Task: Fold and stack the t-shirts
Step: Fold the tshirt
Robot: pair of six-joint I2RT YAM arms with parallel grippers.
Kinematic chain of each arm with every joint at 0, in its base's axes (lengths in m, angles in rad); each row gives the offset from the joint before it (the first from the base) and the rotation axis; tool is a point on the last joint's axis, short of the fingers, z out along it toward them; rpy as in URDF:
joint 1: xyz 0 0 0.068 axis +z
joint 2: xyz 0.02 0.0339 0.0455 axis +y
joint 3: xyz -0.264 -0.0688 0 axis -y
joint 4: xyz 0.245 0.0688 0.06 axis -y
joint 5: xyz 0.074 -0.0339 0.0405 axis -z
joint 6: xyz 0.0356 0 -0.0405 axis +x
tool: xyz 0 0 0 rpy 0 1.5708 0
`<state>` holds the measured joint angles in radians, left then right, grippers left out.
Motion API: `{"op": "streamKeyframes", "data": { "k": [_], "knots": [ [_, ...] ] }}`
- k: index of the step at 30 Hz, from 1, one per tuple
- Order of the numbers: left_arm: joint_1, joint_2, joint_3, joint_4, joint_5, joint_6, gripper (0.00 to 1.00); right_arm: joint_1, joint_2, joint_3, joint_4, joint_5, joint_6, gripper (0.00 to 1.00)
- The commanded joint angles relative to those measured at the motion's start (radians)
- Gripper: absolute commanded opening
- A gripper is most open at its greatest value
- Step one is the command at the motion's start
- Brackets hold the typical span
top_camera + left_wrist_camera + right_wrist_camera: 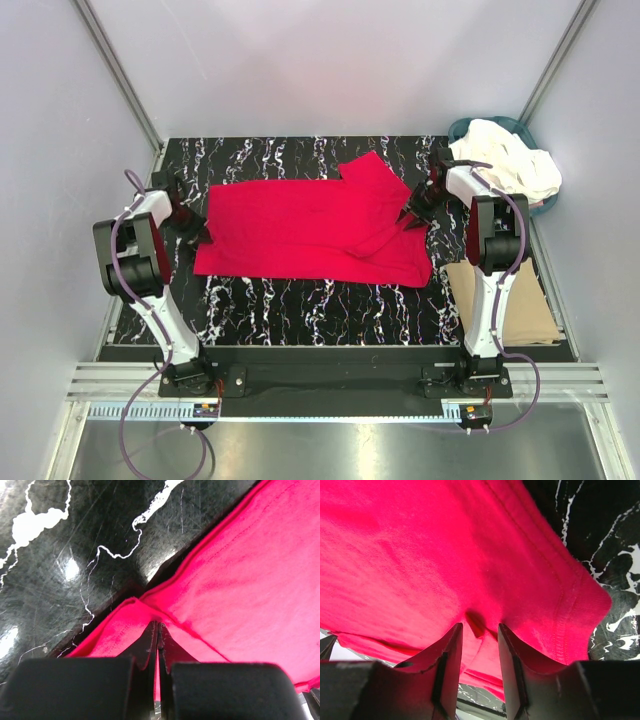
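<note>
The red t-shirt [310, 225] lies spread across the black marbled table [300, 300], one sleeve pointing to the back right. At the shirt's left edge my left gripper [197, 232] is low on the table. In the left wrist view its jaws [159, 625] are shut on a raised fold of the red hem [125, 625]. My right gripper [412, 215] is at the shirt's right end. Its fingers [480, 627] stand apart with a bunched ridge of red cloth [420, 555] between them. Cream-white t-shirts [505, 160] are heaped at the back right.
The white shirts lie in a teal round basket [470, 128] at the table's back right corner. A flat tan cardboard sheet [530, 300] lies right of the right arm. Grey walls close in the table on three sides.
</note>
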<state>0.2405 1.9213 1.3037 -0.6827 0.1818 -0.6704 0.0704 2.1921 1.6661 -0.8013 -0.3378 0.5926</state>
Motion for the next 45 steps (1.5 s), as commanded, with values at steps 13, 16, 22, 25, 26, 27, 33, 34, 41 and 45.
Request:
{"op": "streamKeyframes", "data": {
  "k": [13, 16, 22, 25, 26, 27, 33, 34, 41, 45],
  "knots": [
    [-0.001, -0.068, -0.011, 0.011, -0.019, 0.012, 0.36, 0.022, 0.018, 0.032, 0.028, -0.021, -0.016, 0.36],
    [0.0, -0.048, 0.006, 0.008, -0.042, 0.014, 0.38, 0.025, 0.018, 0.031, 0.028, -0.023, -0.016, 0.34],
    [0.016, -0.027, 0.043, -0.001, -0.073, 0.034, 0.39, 0.026, 0.014, 0.026, 0.028, -0.018, -0.02, 0.31],
    [0.029, -0.015, 0.048, -0.005, -0.067, 0.038, 0.4, 0.028, 0.015, 0.024, 0.03, -0.015, -0.023, 0.29],
    [0.031, -0.012, 0.049, -0.005, -0.067, 0.04, 0.4, 0.028, 0.017, 0.026, 0.03, -0.017, -0.024, 0.29],
    [0.033, -0.007, 0.052, -0.008, -0.065, 0.043, 0.4, 0.028, 0.018, 0.027, 0.03, -0.017, -0.024, 0.28],
    [0.031, 0.038, 0.075, -0.005, -0.059, 0.034, 0.35, 0.026, 0.024, 0.035, 0.031, -0.023, -0.022, 0.24],
    [0.033, 0.041, 0.078, -0.005, -0.059, 0.032, 0.35, 0.028, 0.024, 0.037, 0.03, -0.023, -0.022, 0.24],
    [0.031, 0.045, 0.091, -0.008, -0.074, 0.032, 0.37, 0.029, 0.026, 0.041, 0.031, -0.024, -0.022, 0.22],
    [0.031, 0.05, 0.086, -0.008, -0.076, 0.026, 0.4, 0.031, 0.029, 0.043, 0.031, -0.029, -0.02, 0.2]
  ]
}}
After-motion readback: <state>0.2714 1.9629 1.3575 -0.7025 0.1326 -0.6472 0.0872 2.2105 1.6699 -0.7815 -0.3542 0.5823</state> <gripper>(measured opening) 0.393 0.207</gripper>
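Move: The left hand is just over the t-shirt's left edge, with the notch where its layers meet about 2 cm left, level ahead and 1 cm below; the near left corner is some 10 cm back and 4 left. The right hand has a small crease about 1 cm left and 1 below, level ahead; the protruding sleeve is roughly 13 cm ahead and 9 left, the near right corner 16 back and 7 right. Left hand rises 1 cm, opens, shifts left 2 cm, sinks at the notch; right fingers narrow around the crease. ##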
